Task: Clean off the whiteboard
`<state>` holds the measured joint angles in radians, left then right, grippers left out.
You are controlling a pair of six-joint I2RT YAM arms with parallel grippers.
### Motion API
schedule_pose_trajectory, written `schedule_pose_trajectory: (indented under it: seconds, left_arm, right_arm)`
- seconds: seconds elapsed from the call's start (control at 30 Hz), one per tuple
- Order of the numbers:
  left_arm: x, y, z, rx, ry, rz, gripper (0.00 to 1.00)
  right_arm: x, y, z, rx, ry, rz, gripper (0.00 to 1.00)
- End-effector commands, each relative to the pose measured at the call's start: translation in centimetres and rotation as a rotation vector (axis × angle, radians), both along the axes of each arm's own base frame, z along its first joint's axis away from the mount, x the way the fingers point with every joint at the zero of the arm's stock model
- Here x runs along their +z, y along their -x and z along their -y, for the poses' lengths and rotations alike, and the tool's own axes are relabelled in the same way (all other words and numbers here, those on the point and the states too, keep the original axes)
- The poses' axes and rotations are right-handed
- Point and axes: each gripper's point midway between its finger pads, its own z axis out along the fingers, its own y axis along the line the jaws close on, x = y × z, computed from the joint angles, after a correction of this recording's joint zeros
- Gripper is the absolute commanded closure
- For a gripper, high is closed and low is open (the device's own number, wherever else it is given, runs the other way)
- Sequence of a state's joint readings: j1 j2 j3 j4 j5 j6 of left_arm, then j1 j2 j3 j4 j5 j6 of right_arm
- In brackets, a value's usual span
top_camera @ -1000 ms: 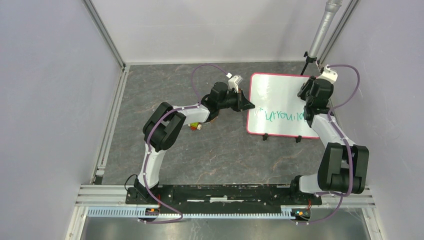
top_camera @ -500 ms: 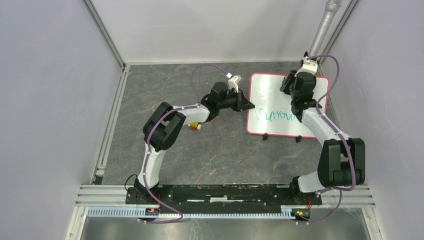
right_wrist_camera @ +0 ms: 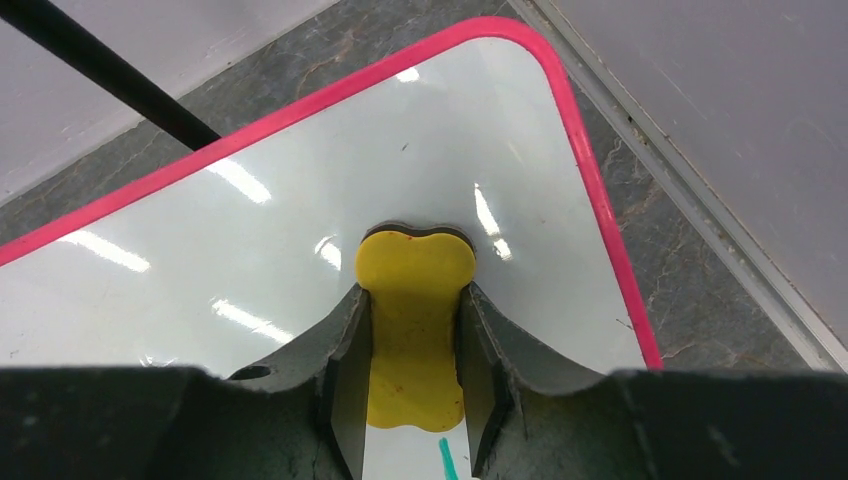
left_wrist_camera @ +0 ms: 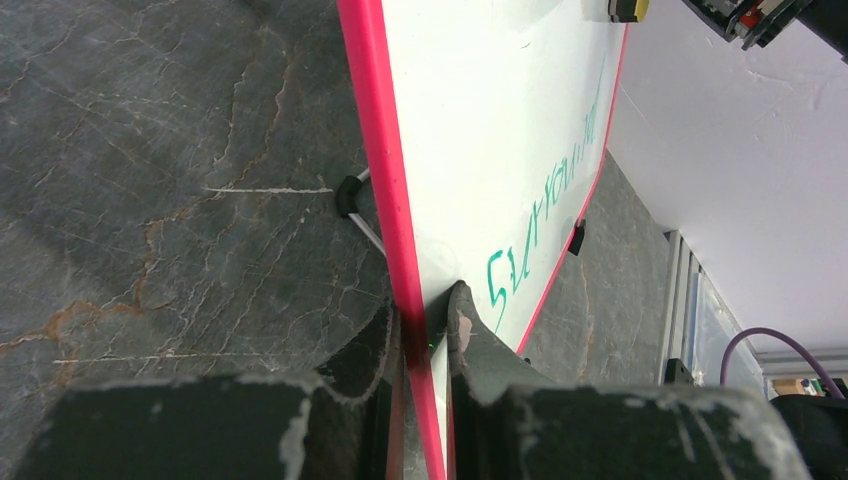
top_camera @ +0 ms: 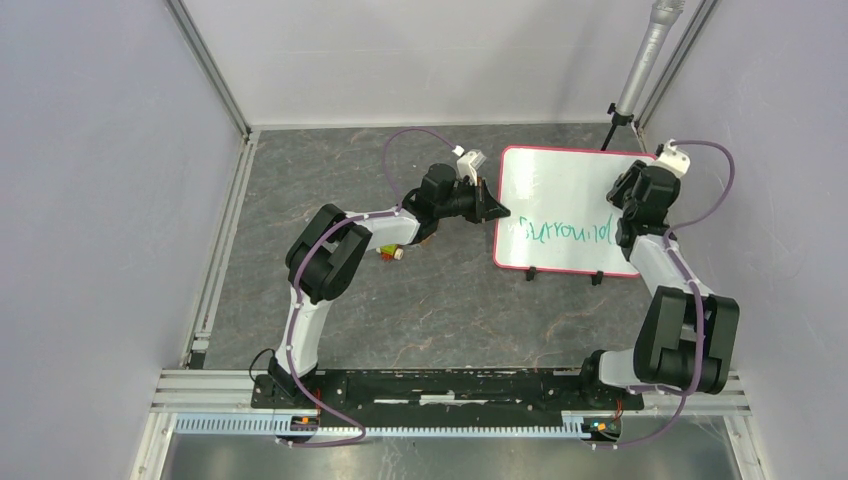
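The whiteboard (top_camera: 555, 195), white with a pink-red frame, lies at the right of the table with green writing (top_camera: 565, 232) across its lower part. My left gripper (top_camera: 497, 212) is shut on its left edge; in the left wrist view the jaws (left_wrist_camera: 425, 312) pinch the pink frame of the whiteboard (left_wrist_camera: 490, 130). My right gripper (top_camera: 628, 195) is over the board's right side, shut on a yellow eraser (right_wrist_camera: 415, 270) that rests on the whiteboard (right_wrist_camera: 300, 200) near its rounded corner. A green stroke (right_wrist_camera: 447, 460) shows just in front of the eraser.
A black stand leg (right_wrist_camera: 100, 70) below a grey pole (top_camera: 640, 60) runs past the board's far corner. A small coloured object (top_camera: 390, 253) lies under my left arm. Two black feet (top_camera: 532, 274) stick out at the board's near edge. The right wall stands close.
My right gripper swung with the eraser from the board's right side to its top middle and back right, uncovering all the green writing. My left gripper has not moved.
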<state>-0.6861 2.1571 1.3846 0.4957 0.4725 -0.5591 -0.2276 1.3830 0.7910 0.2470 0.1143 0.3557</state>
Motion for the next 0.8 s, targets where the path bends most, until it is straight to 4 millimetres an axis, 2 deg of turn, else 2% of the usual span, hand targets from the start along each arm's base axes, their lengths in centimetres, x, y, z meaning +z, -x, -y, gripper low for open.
schedule_pose_trajectory:
  seconds: [0.0, 0.13, 0.17, 0.23, 0.33, 0.4, 0.47, 0.53, 0.67, 0.77]
  left_arm:
    - [-7.4, -2.3, -3.8, 0.142, -0.283, 0.042, 0.98]
    - [-7.5, -2.3, -3.8, 0.143, -0.285, 0.043, 0.98]
    - [-7.5, -2.3, -3.8, 0.144, -0.286, 0.043, 0.98]
    - [-7.4, -2.3, -3.8, 0.144, -0.286, 0.043, 0.98]
    - [-7.5, -2.3, -3.8, 0.143, -0.289, 0.041, 0.98]
    - [-7.4, -2.4, -3.8, 0.147, -0.290, 0.041, 0.98]
    - [-7.5, -2.3, -3.8, 0.146, -0.290, 0.040, 0.98]
    - [-7.5, -2.3, -3.8, 0.144, -0.291, 0.040, 0.98]
    - [-7.5, -2.3, -3.7, 0.139, -0.289, 0.042, 0.98]
    - [-7.5, -2.3, -3.7, 0.138, -0.291, 0.039, 0.98]
  right_arm:
    - [-2.1, 0.4, -2.9, 0.066, 0.027, -0.109, 0.62]
    - [-0.7, -1.0, -8.3, 0.171, 0.062, -0.088, 0.62]
    - [-0.3, -1.4, -10.2, 0.211, 0.065, -0.080, 0.62]
    - [-0.1, -1.9, -12.6, 0.259, 0.061, -0.071, 0.62]
    - [-0.2, -2.4, -14.8, 0.308, 0.068, -0.068, 0.62]
    - [-1.2, -2.4, -15.3, 0.328, 0.062, -0.088, 0.62]
    - [-2.4, -1.9, -14.7, 0.317, 0.086, -0.128, 0.62]
    - [-3.5, -0.8, -13.2, 0.277, 0.118, -0.158, 0.62]
    - [-6.0, 2.4, -8.4, 0.177, 0.067, -0.165, 0.62]
    - [-8.9, 5.6, -4.5, 0.072, -0.016, -0.198, 0.62]
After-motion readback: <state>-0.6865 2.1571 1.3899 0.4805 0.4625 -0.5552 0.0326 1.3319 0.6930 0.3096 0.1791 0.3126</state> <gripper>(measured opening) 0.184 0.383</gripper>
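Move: The teal row of writing that is left on the whiteboard is what the right hand's eraser is taken to: its middle lies about 13 cm left of that hand, 8 cm back and 6 cm lower. The board's far right corner is some 9 cm ahead, 10 cm to the right and 6 cm above. The left gripper sits about 34 cm left, 3 cm back and 4 cm lower. From the left hand, the row's middle is roughly 20 cm right, 5 cm back and 4 cm below. Leftward first, the right hand sweeps the yellow eraser some 15 cm across the clean strip above the writing, drifting slightly forward and turning counter-clockwise. It then reverses about 6 cm to the right while coming back and down the slope towards the writing, its grip and the pad's contact with the board kept. The left hand stays still, the board's left edge between its fingers. ##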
